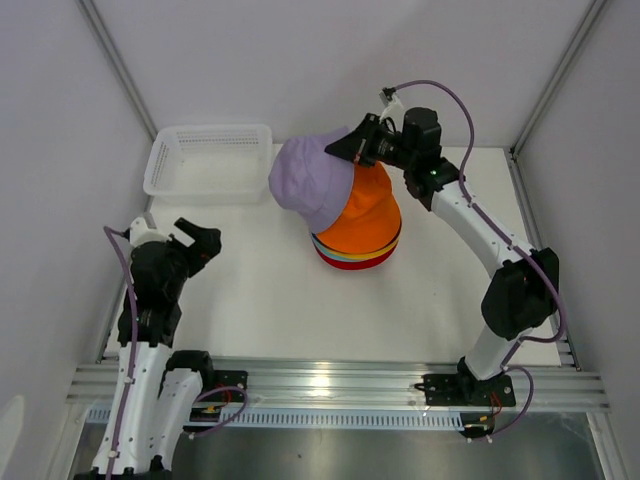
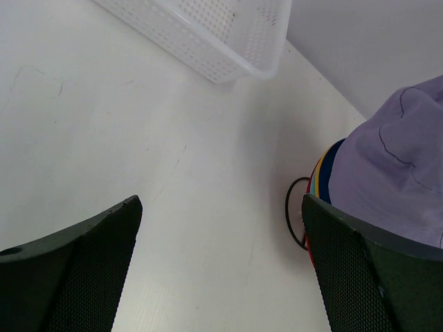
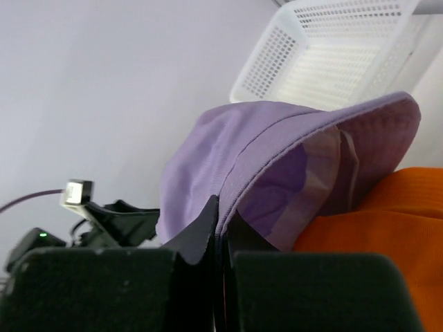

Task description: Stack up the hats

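A stack of hats stands mid-table, the orange hat (image 1: 372, 215) uppermost, with thin yellow, teal, navy and red brims (image 1: 352, 259) showing beneath it. The lavender hat (image 1: 310, 182) hangs tilted over the stack's left side. My right gripper (image 1: 343, 148) is shut on the lavender hat's brim (image 3: 277, 173) at the far edge; in the right wrist view the orange hat (image 3: 387, 228) lies just under it. My left gripper (image 1: 207, 243) stands open over bare table at the left, nothing between its fingers (image 2: 76, 270). The left wrist view shows the lavender hat (image 2: 394, 173) at the right.
A white lattice basket (image 1: 208, 160) stands at the back left, also in the left wrist view (image 2: 214, 31) and the right wrist view (image 3: 332, 55). A black wire loop (image 2: 294, 218) pokes out at the stack's base. White walls enclose the table.
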You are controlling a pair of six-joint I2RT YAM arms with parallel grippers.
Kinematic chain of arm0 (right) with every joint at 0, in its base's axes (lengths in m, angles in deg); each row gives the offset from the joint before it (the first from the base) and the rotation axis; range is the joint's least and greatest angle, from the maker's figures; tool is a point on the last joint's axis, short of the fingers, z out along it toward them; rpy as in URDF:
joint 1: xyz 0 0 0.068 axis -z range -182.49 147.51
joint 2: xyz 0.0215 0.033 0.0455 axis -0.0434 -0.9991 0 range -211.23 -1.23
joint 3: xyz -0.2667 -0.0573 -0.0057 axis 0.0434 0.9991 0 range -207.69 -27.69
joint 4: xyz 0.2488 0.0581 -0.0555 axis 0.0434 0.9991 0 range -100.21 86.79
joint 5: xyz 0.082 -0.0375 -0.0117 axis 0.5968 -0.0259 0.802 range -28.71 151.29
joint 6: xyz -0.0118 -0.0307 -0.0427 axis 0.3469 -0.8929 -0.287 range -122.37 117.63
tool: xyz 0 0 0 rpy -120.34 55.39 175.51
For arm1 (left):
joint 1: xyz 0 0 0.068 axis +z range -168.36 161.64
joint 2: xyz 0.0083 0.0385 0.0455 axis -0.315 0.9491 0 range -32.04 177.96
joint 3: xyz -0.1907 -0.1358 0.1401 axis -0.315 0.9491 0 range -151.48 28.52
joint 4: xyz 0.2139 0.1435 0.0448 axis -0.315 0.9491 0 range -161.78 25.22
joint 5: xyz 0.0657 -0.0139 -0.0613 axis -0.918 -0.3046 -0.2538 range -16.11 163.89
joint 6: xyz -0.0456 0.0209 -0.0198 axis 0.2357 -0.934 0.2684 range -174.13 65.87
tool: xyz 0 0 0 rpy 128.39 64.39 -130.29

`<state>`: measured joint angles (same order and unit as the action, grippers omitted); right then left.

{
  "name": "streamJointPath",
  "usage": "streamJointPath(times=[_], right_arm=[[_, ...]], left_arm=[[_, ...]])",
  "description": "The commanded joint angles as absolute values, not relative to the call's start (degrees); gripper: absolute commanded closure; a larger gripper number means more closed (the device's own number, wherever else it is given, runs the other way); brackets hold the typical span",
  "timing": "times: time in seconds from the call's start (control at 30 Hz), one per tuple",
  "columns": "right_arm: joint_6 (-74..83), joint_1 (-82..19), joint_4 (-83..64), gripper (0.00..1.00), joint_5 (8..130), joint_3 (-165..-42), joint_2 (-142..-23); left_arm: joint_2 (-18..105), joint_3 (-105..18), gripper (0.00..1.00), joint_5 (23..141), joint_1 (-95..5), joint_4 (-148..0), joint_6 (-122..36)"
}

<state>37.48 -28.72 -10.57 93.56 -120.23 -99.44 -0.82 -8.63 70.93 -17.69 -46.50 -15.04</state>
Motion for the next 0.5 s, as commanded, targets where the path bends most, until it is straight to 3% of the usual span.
streamJointPath(times=[0.0, 0.23, 0.47], right_arm=[[50.7, -27.28, -24.44, 1.0, 99.96, -117.88, -96.68], [61.42, -22.27, -36.02, 1.0, 100.31, -109.45, -92.73], [59.95, -19.98, -34.03, 1.0, 96.98, -103.29, -85.61]], left_arm=[[1.35, -10.42, 0.0, 73.45, -16.95, -50.85, -14.23], [7.41, -10.77, 0.01, 78.81, -16.95, -55.51, -13.26], [13.13, -10.77, 0.01, 82.94, -17.74, -60.35, -12.03]])
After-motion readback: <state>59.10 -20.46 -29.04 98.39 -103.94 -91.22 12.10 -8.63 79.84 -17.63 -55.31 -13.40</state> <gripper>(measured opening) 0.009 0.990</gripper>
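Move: Just beyond the orange-topped hat stack, the right hand already grips the purple hat by its brim, the hat's middle some 5 cm to the left, 5 cm back and a little lower. The stack's middle is about 7 cm back, 5 cm to the right and 14 cm below this hand; the white basket is some 33 cm left, 7 cm ahead and 28 cm below. From the open left hand the stack is roughly 33 cm right and 7 cm ahead, near its height. Drawing the purple hat over the stack by its pinched brim, the right hand sweeps about 6 cm to the right, slowly at first, then faster and slightly upward, its wrist rolling some 15–20 degrees with the left side rising. The left hand, empty and wide open, comes in towards the stack, forward and right with a slight descent, about 5 cm in all, turning a little clockwise. ##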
